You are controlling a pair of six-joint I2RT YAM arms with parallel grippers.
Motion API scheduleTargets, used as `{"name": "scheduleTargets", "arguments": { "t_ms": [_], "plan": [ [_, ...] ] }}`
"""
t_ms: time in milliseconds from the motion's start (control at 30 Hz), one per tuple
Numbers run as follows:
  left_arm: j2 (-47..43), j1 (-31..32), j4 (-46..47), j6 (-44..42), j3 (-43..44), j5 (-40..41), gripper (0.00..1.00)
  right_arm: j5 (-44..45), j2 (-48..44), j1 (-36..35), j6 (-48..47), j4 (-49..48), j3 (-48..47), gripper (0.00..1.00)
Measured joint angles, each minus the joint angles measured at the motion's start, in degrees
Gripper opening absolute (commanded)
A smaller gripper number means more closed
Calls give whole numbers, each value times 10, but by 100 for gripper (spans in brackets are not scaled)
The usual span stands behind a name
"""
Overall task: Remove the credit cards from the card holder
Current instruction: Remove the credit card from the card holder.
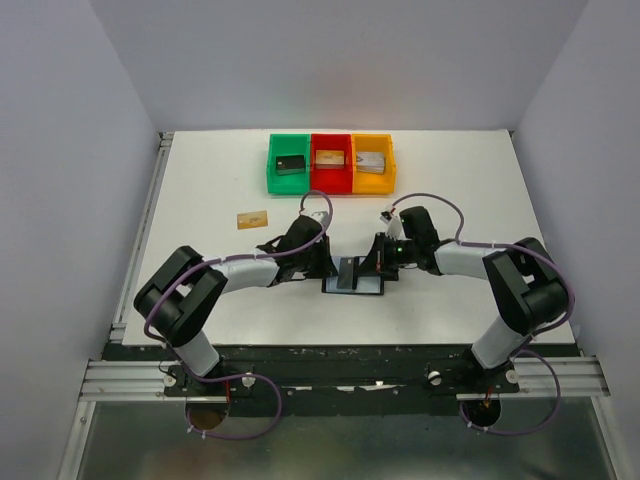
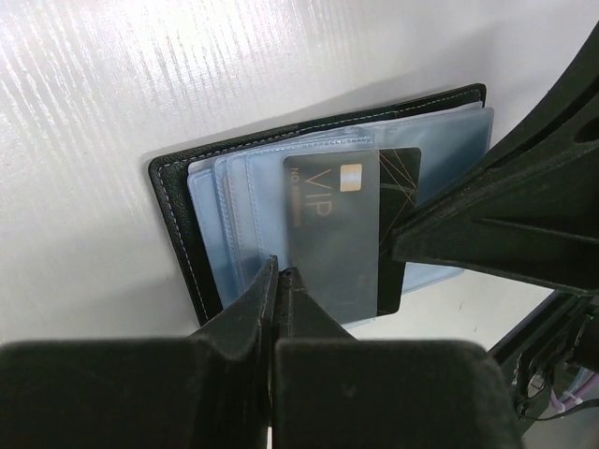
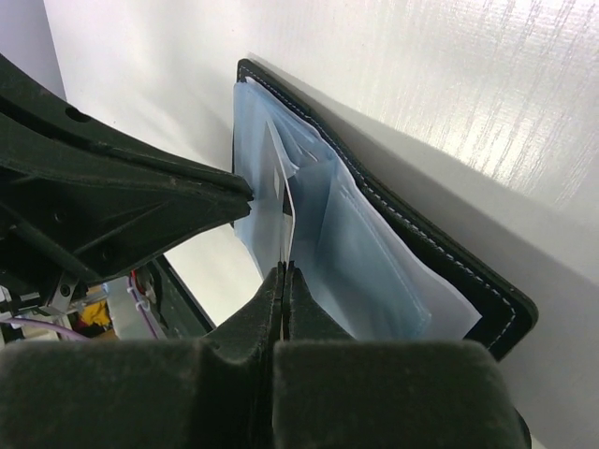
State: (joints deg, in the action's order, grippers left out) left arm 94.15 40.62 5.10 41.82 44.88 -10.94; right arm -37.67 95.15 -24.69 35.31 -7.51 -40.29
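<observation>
The card holder (image 1: pixel 366 285) lies open between both grippers, black cover (image 2: pixel 173 215) with bluish pockets (image 2: pixel 211 201). A black card (image 2: pixel 401 220) marked VIP sits partly under a greyish clear sleeve (image 2: pixel 328 253), with a bare strip out on its right side. My left gripper (image 2: pixel 279 273) is shut on the sleeve's left edge. My right gripper (image 3: pixel 285 269) is shut on a thin edge among the pockets (image 3: pixel 374 271), and its tips meet the black card's bare strip in the left wrist view. A tan-gold card (image 1: pixel 252 219) lies loose on the table. The silver-grey cards are in the orange bin.
Green (image 1: pixel 288 163), red (image 1: pixel 331 161) and orange (image 1: pixel 372 161) bins stand in a row at the back, each with a blocky item inside. Both arms (image 1: pixel 250 270) (image 1: pixel 460 258) reach in low from either side of the holder.
</observation>
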Motion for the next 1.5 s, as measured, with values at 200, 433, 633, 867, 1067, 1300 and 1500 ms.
{"name": "scheduleTargets", "arguments": {
  "t_ms": [200,433,633,867,1067,1300,1500],
  "plan": [
    [8,0,15,6,0,0,0,-1,1,0,5,0,0,31],
    [16,0,39,23,-5,0,0,-6,12,0,28,-19,0,41],
    [17,0,52,33,-10,0,0,-7,16,1,63,-67,20,40],
    [18,0,62,38,-14,0,0,-19,16,10,105,-132,43,35],
    [18,0,72,38,-17,-1,0,-41,31,20,150,-216,65,33],
    [19,-1,81,37,-21,-3,0,-72,71,25,192,-292,70,36],
    [21,-3,89,37,-23,-9,0,-82,75,26,191,-297,69,36]
  ]
}}
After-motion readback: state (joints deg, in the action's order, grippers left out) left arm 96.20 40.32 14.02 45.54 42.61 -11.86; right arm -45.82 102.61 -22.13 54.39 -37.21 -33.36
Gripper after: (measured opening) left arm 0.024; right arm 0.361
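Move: The black VIP card, half sheathed in a clear pocket of the open card holder, has its middle about 3 cm left of the right hand, level with it fore-and-aft and 1 cm below. The holder's middle is some 2 cm left of this hand, the loose gold card about 31 cm left and 13 cm ahead, the red bin 28 cm ahead and 10 cm left. From the left hand the VIP card lies 3 cm to the right, 1 cm lower. Straddling the black card's free right edge, the right fingers open from shut to a bit over a third, while the hand works about 1.5 cm left, then also 1 cm forward and up, its fingers tipping some 15 degrees flatter. The left hand's closed tips stay on the sleeve by the card's left edge, edging about 1 cm right and forward. ##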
